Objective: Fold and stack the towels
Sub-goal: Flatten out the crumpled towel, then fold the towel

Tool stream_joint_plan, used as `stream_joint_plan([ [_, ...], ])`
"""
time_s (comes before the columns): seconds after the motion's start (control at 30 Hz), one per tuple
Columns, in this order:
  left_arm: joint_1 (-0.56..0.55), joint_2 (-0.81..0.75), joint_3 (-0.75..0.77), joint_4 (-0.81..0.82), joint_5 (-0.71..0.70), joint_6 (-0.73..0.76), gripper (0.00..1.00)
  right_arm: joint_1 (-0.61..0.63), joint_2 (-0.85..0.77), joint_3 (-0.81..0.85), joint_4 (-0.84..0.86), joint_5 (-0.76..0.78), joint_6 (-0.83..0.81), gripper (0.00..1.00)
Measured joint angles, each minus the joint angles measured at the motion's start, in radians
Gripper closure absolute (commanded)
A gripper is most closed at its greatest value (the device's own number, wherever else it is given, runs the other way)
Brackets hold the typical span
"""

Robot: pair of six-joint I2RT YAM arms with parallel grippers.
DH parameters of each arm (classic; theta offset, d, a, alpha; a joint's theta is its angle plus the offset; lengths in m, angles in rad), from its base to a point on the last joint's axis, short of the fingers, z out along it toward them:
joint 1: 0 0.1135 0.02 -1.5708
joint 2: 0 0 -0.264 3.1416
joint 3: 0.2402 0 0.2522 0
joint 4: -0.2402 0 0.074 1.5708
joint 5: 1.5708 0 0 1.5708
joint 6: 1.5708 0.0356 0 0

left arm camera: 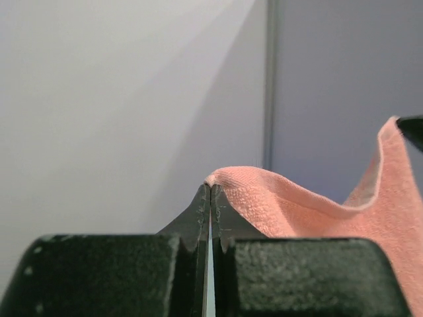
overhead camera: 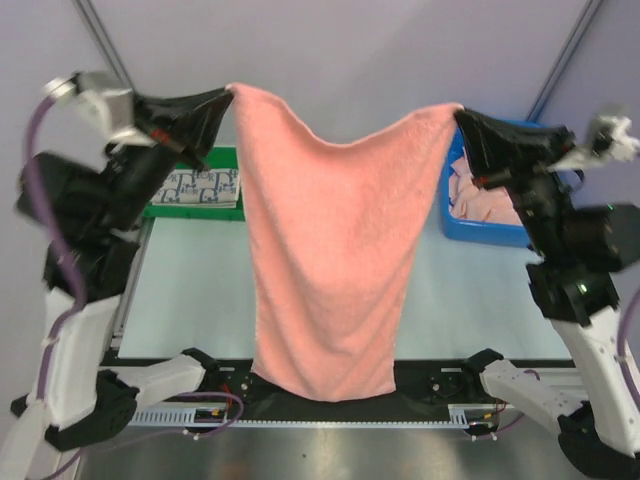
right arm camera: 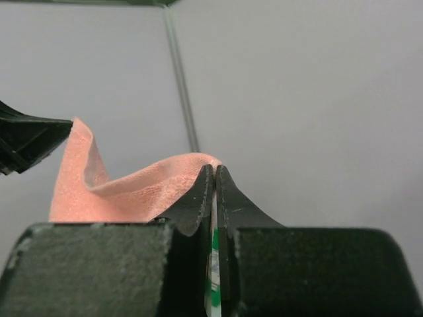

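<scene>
A salmon-pink towel (overhead camera: pixel 330 260) hangs spread in the air over the table, sagging in the middle of its top edge. My left gripper (overhead camera: pixel 228 95) is shut on its top left corner and my right gripper (overhead camera: pixel 460 110) is shut on its top right corner. In the left wrist view the pinched corner of the pink towel (left arm camera: pixel 277 205) pokes out past the shut gripper (left arm camera: pixel 210 188). The right wrist view shows the same towel (right arm camera: pixel 132 188) running left from my shut gripper (right arm camera: pixel 215 170). The towel's lower edge hangs down near the arm bases.
A green tray (overhead camera: pixel 228 158) at the back left holds a folded white towel with blue-grey pattern (overhead camera: pixel 200 187). A blue bin (overhead camera: pixel 480 225) at the back right holds more peach towels (overhead camera: pixel 480 195). The pale table (overhead camera: pixel 190 300) lies under the hanging cloth.
</scene>
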Motion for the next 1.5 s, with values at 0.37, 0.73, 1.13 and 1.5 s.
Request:
stream_joint_plan([
  [0.37, 0.128, 0.684, 0.058, 0.085, -0.160, 0.135, 1.00, -0.356, 0.766, 0.087, 0.274, -0.150, 0.052, 1.00],
  [0.73, 0.281, 1.272, 0.427, 0.169, -0.124, 0.144, 1.00, -0.421, 1.352, 0.486, 0.356, -0.331, 0.082, 1.00],
  [1.13, 0.287, 1.146, 0.126, 0.339, -0.039, 0.241, 1.00, -0.425, 1.271, 0.160, 0.539, -0.403, 0.037, 1.00],
  [1.5, 0.285, 0.719, -0.379, 0.347, -0.013, 0.267, 1.00, -0.427, 0.991, -0.136, 0.421, -0.418, -0.027, 1.00],
])
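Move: Both hands already hold the pink towel's top corners high up, some 60 cm above the table. The middle of the open table, where the towel is to be laid, is about 17 cm ahead and 12 cm to the right of the left hand, and 17 cm ahead and 12 cm to the left of the right. The green bin is 27 cm ahead and 20 cm left of the left hand; the blue bin is 27 cm ahead and 20 cm right of the right. Both hands swing the pinched towel about 45 cm forward, 35 down over the table, then draw back 10. ##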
